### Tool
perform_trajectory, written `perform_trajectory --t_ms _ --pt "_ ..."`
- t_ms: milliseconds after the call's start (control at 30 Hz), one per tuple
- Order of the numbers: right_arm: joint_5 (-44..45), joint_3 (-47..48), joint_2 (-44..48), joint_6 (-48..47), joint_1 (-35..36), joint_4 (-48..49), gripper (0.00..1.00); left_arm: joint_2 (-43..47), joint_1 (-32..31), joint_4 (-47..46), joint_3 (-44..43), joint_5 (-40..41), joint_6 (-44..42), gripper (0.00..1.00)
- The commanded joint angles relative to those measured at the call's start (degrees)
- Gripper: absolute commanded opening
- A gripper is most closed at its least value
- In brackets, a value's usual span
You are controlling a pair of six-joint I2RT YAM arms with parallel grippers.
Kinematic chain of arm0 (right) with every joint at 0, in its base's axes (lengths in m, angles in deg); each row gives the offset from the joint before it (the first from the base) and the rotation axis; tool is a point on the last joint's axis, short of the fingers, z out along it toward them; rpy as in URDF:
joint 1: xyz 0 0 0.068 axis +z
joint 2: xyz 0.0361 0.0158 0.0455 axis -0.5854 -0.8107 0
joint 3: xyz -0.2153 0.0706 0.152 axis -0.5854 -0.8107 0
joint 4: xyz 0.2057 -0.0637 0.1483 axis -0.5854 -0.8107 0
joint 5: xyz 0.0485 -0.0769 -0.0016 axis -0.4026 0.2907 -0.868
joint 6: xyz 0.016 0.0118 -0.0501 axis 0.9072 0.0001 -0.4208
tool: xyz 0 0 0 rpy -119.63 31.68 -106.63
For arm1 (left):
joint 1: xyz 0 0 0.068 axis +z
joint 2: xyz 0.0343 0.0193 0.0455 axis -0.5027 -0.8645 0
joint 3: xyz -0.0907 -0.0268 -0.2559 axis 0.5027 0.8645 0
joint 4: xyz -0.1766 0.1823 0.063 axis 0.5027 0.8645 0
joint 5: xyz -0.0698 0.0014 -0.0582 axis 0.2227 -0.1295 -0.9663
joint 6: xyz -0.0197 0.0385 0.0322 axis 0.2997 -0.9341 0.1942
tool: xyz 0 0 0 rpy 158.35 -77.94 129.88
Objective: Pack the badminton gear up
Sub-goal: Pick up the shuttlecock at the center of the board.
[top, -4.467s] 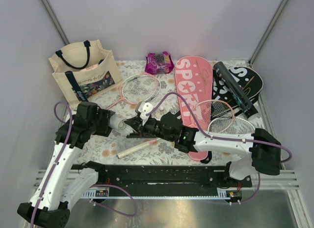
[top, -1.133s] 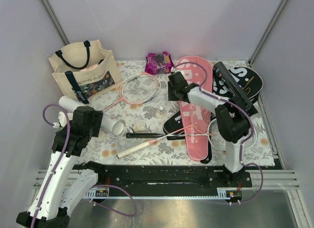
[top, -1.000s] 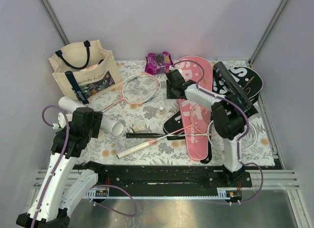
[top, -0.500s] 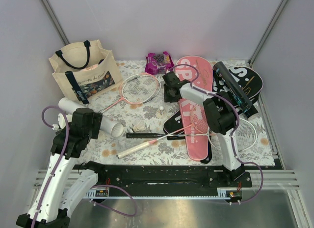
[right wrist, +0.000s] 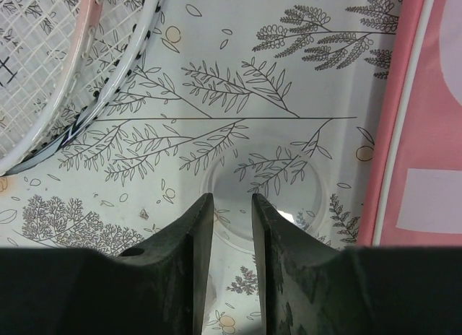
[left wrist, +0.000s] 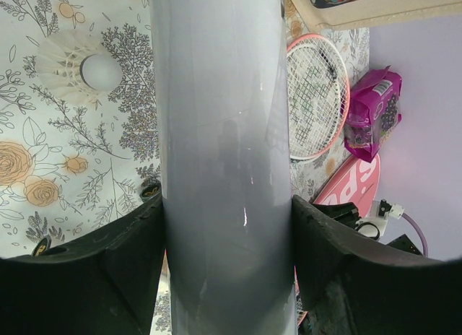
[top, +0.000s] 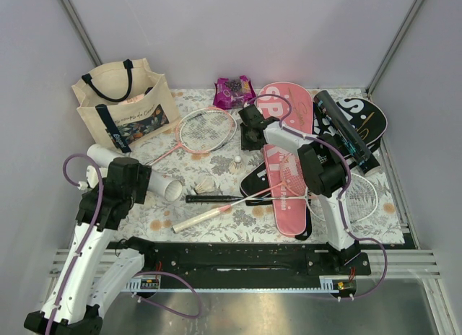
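My left gripper (top: 131, 177) is shut on a long white tube (top: 155, 180), which fills the left wrist view (left wrist: 224, 154) between both fingers. My right gripper (top: 249, 135) hangs low over the cloth between the pink racket (top: 207, 129) and the pink "SPORT" cover (top: 285, 136). Its jaws stand narrowly open (right wrist: 232, 199) astride the near rim of a clear round lid (right wrist: 278, 180). Two shuttlecocks (top: 238, 161) (top: 206, 185) lie mid-cloth, and one shuttlecock (left wrist: 90, 69) shows beside the tube. Two more rackets (top: 213, 198) (top: 209, 216) lie near the front.
A cream tote (top: 123, 107) stands at the back left and a purple snack packet (top: 234, 92) lies at the back. A black tube (top: 345, 129) rests on the black cover (top: 368, 112) at the right. Racket heads (top: 357, 194) overlap by the pink cover's lower end.
My right gripper has moved far across and down to the clear lid, and its jaws have opened slightly. The left arm and the white tube have turned and moved a little to the left.
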Motion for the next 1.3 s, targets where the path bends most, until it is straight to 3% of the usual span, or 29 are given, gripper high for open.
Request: perform_trajectory --t_ms 0,367,767,867,967,1267 --pt "-0.86 2.98 2.39 -0.08 -0.25 -0.48 0.36 0.16 0.0 -3.8 -2.11 0.79 -0.02 0.04" --pt "-1.12 3.78 -0.15 0.1 0.89 -0.74 0.36 0.33 -0.09 -3.8 -1.76 1.15 -0.02 0.04" --pt "3.53 9.31 -4.73 -0.96 2.03 -9.88 0.34 0.33 -0.09 -3.8 -1.93 1.15 -0.02 0.04" --pt "4.41 9.23 -4.55 -1.75 2.12 -10.06 0.24 0.33 0.0 -3.8 -2.02 0.88 0.07 0.04" --pt "3.54 9.31 -3.59 -3.5 2.03 -9.19 0.02 0.77 -0.09 -3.72 -1.76 0.97 0.42 0.04" --pt "-1.9 1.42 12.74 -7.73 2.2 0.13 0.0 -1.6 -0.09 -3.98 -3.78 -0.87 1.38 0.04"
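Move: The clear round lid lies flat on the table just under the right fingers, its middle about 2 cm to the right, 1 cm ahead and 1 cm below. The shuttlecock is some 6 cm back and 3 cm left of this hand, the racket head's middle 16 cm left and 6 cm ahead, the pink case's middle 14 cm right and 5 cm back. From the left hand, still holding the white tube, the lid is about 23 cm ahead, 33 cm right and 18 cm down. The right fingers, straddling the clear lid's left rim, close fully and pinch its edge. Before that the hand eases about 1.5 cm left and slightly up, then dips about 1 cm while edging back right; once shut it starts to rise, up about 1.5 cm, having rolled some 5 degrees, left side down, and turned slightly counter-clockwise. ##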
